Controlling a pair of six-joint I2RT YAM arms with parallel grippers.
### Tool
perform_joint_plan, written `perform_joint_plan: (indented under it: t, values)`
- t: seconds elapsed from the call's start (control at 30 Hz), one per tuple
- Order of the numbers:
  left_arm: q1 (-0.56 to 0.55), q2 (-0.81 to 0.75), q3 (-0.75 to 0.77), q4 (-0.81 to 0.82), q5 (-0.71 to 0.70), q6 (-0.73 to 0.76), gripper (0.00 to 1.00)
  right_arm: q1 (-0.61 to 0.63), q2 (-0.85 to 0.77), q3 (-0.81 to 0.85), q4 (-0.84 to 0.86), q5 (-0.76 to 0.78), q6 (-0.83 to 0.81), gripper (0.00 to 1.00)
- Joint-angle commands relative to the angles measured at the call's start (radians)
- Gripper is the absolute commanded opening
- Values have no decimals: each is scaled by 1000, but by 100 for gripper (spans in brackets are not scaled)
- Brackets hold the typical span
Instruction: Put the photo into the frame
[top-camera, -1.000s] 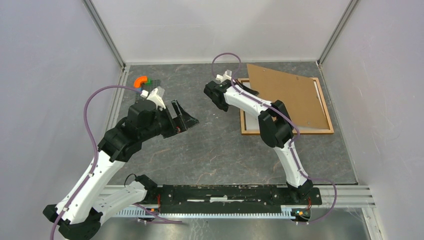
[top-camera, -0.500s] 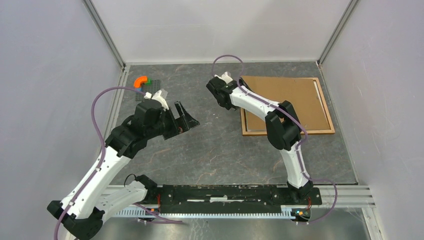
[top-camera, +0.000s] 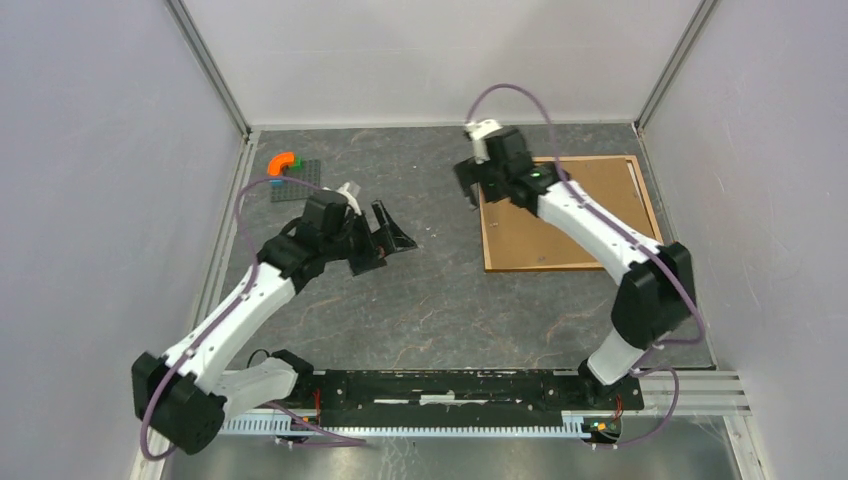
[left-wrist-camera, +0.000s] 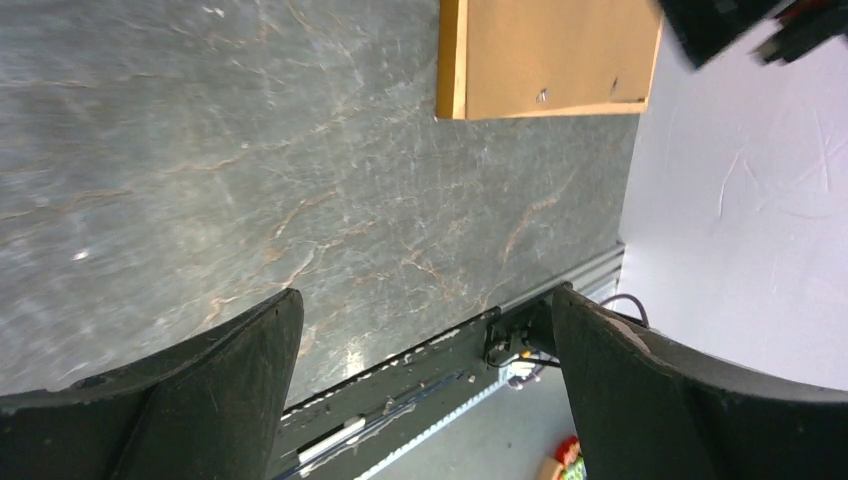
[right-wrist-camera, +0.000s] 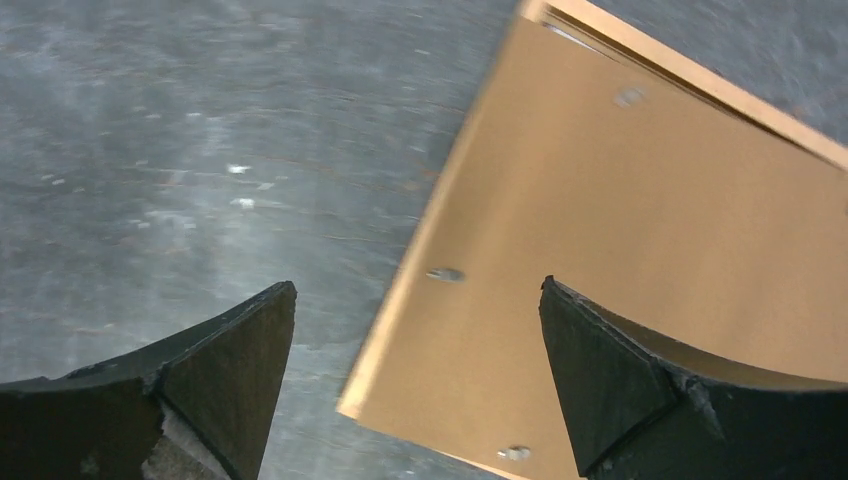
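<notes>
The light-wood frame (top-camera: 484, 235) lies flat at the right of the table, with a brown backing board (top-camera: 522, 238) resting inside it. A thin white strip (top-camera: 631, 172) shows along the board's right edge; the photo is otherwise hidden. My right gripper (top-camera: 474, 192) hovers open above the frame's far left corner, holding nothing. In the right wrist view its jaws (right-wrist-camera: 418, 283) straddle the frame's edge (right-wrist-camera: 395, 310) and the board (right-wrist-camera: 620, 230). My left gripper (top-camera: 395, 232) hangs open and empty over bare table mid-left. Its wrist view (left-wrist-camera: 428, 292) shows the frame's corner (left-wrist-camera: 452, 60) far off.
An orange curved piece and a green one sit on a small dark plate (top-camera: 287, 166) at the far left. The arms' mounting rail (top-camera: 450, 385) runs along the near edge. Enclosure walls stand close on three sides.
A second ago my right gripper held the backing board tilted up by its left corner. The board now lies flat in the frame, and that gripper has opened and drawn back. My left arm shifted slightly right.
</notes>
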Motion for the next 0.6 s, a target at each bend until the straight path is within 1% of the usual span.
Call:
perform_joint_plan:
  t: [0.0,0.1,0.17,0.27,0.3,0.33,0.4,0.43,0.47,0.53,0.57]
  values:
    - [-46,139,-36,262,139,-67,100,-245,-122,-176,173,-203,-41,98]
    - [-117,278,5,294,83,-49,100,-411,-146,-266,232,-188,-75,98]
    - [-156,377,57,303,49,-32,100,-521,-145,-313,280,-248,-70,98]
    - [-211,551,163,296,-1,7,95,-658,-129,-376,363,-371,-40,96]
    - [-223,616,215,269,-18,17,91,-679,-124,-388,383,-416,-15,93]
    - [-239,668,269,242,-39,31,85,-695,-126,-404,406,-435,4,93]
    - [-273,792,378,171,-120,60,79,-699,-147,-444,460,-447,41,93]
    - [-291,850,442,135,-164,70,74,-700,-166,-471,496,-466,63,92]
    - [-303,895,486,108,-195,76,69,-698,-184,-500,532,-493,80,92]
    - [-320,971,573,59,-244,69,64,-700,-210,-535,582,-527,100,93]
    - [-324,997,592,58,-246,64,61,-698,-218,-538,583,-532,100,93]
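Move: The frame's near-left corner lies about 20 cm to the left hand's right, 3 cm farther out and some 20 cm below. The clip on the frame's left edge is about 24 cm right and 14 cm ahead of that hand. From the right hand, the middle of the backing board is some 21 cm to the right, straight level with it and 17 cm below; that same left-edge clip sits 3 cm right and 2 cm back, the near-edge clip 13 cm right and 11 cm back. Swinging right and down, about 16 cm across and 14 cm down, the left hand closes in on the frame's near-left corner, edging forward later on, while its fingers narrow to about two thirds open. The right hand, empty and open, sweeps some 25 cm right over the backing board, sinks about 8 cm and turns clockwise about 25 degrees, then eases slightly back left. ##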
